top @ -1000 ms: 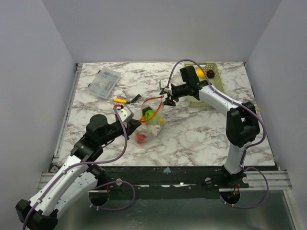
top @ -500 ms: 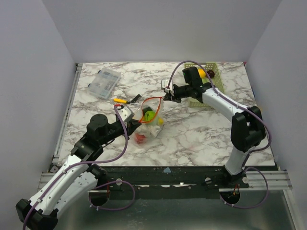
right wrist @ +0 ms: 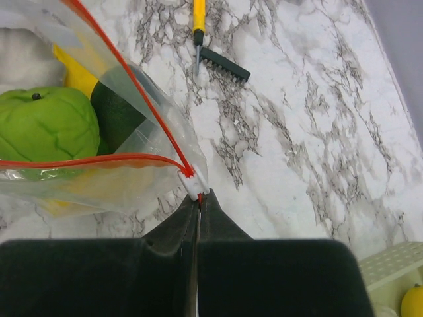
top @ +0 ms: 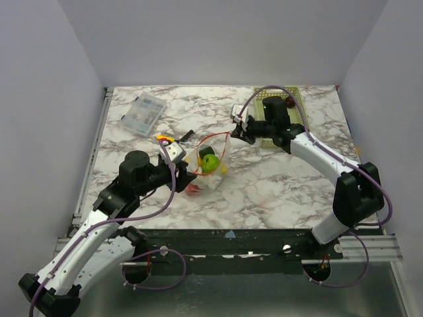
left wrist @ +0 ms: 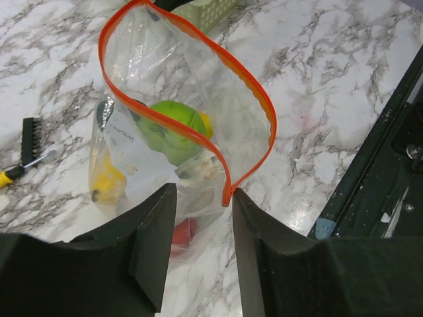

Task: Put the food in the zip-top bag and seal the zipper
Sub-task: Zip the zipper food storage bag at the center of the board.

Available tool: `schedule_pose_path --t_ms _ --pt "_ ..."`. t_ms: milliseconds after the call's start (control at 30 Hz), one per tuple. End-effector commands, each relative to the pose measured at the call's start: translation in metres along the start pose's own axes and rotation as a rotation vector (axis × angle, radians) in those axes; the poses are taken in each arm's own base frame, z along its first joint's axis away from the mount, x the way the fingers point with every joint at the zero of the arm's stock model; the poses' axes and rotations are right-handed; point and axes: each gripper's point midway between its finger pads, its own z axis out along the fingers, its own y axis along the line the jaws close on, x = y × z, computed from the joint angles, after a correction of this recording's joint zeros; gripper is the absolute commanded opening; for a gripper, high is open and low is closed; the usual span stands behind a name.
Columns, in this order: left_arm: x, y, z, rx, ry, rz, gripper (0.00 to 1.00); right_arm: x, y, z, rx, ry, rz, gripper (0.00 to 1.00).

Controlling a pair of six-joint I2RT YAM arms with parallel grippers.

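The zip-top bag (top: 206, 165) lies mid-table with its mouth gaping. Its orange-red zipper (left wrist: 188, 39) forms a wide loop. Inside the bag lies food: a green round fruit (left wrist: 173, 125), a yellow lemon (left wrist: 109, 181), a red fruit (left wrist: 182, 234) and a dark green cucumber (right wrist: 115, 115). My left gripper (left wrist: 201, 198) stands open at the bag's near end, and the zipper's end (left wrist: 228, 195) hangs just inside its right finger. My right gripper (right wrist: 198, 198) is shut on the zipper's far end, right behind the white slider (right wrist: 192, 183).
A clear compartment box (top: 142, 113) sits at the back left. A yellow-handled screwdriver (right wrist: 198, 16) and a black bit holder (right wrist: 225, 64) lie beside the bag. The pale green basket (top: 296, 119) at the back right holds a lemon (right wrist: 413, 304) and a dark red fruit (top: 289, 102).
My right gripper shut on the zipper's far end and drew it back to the right, stretching the mouth. My left gripper opened and let go of the near end.
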Motion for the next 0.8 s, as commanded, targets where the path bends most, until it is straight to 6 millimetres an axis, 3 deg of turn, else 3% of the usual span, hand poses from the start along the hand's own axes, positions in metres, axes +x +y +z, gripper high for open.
schedule_pose_path --t_ms 0,33,167,300,467,600,733,767 --pt "-0.028 0.006 -0.012 -0.06 -0.033 0.007 0.7 -0.023 -0.002 -0.012 0.054 -0.052 0.046 0.0" --pt "-0.033 0.006 -0.013 -0.062 -0.042 0.008 0.8 -0.027 0.0 -0.014 0.046 -0.065 0.058 0.0" --pt "-0.068 0.009 -0.006 -0.068 -0.076 -0.041 0.98 -0.035 0.003 -0.014 0.031 -0.094 0.11 0.0" --pt "-0.09 0.016 0.022 -0.084 -0.038 -0.102 0.99 -0.039 0.011 -0.013 0.003 -0.114 0.147 0.0" --pt "-0.101 0.032 0.066 -0.209 0.033 -0.011 0.99 -0.044 0.015 -0.015 -0.003 -0.116 0.154 0.0" --pt "-0.088 0.041 0.102 -0.255 0.081 0.012 0.99 -0.046 0.014 -0.016 0.011 -0.118 0.186 0.0" --pt "-0.066 0.049 0.122 -0.333 0.15 0.083 0.98 -0.047 0.014 -0.016 0.036 -0.125 0.248 0.0" --pt "-0.062 0.051 0.125 -0.356 0.16 0.092 0.96 -0.079 -0.004 -0.026 0.075 -0.185 0.212 0.0"
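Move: The white zipper slider, at the red zipper end pinched in my right fingertips, is about 13 cm ahead of my left hand, 11 cm to its right and slightly lower. From the left hand, the green pepper in the bag is roughly 5 cm ahead, 5 cm right and 10 cm down; the dark avocado is some 8 cm ahead and 4 cm right, about as low. The black brush lies on the board about 15 cm ahead and 3 cm left. I spread my half-open left fingers wide, coming free of the near-left zipper corner, and lift about 8 cm. Then I arc forward and right over the bag mouth, some 11 cm out and 8 across, already sinking towards the slider with the fingers apart. My right hand keeps its pinch on the far zipper end, raising it about 3 cm while easing back and tilting slightly. ##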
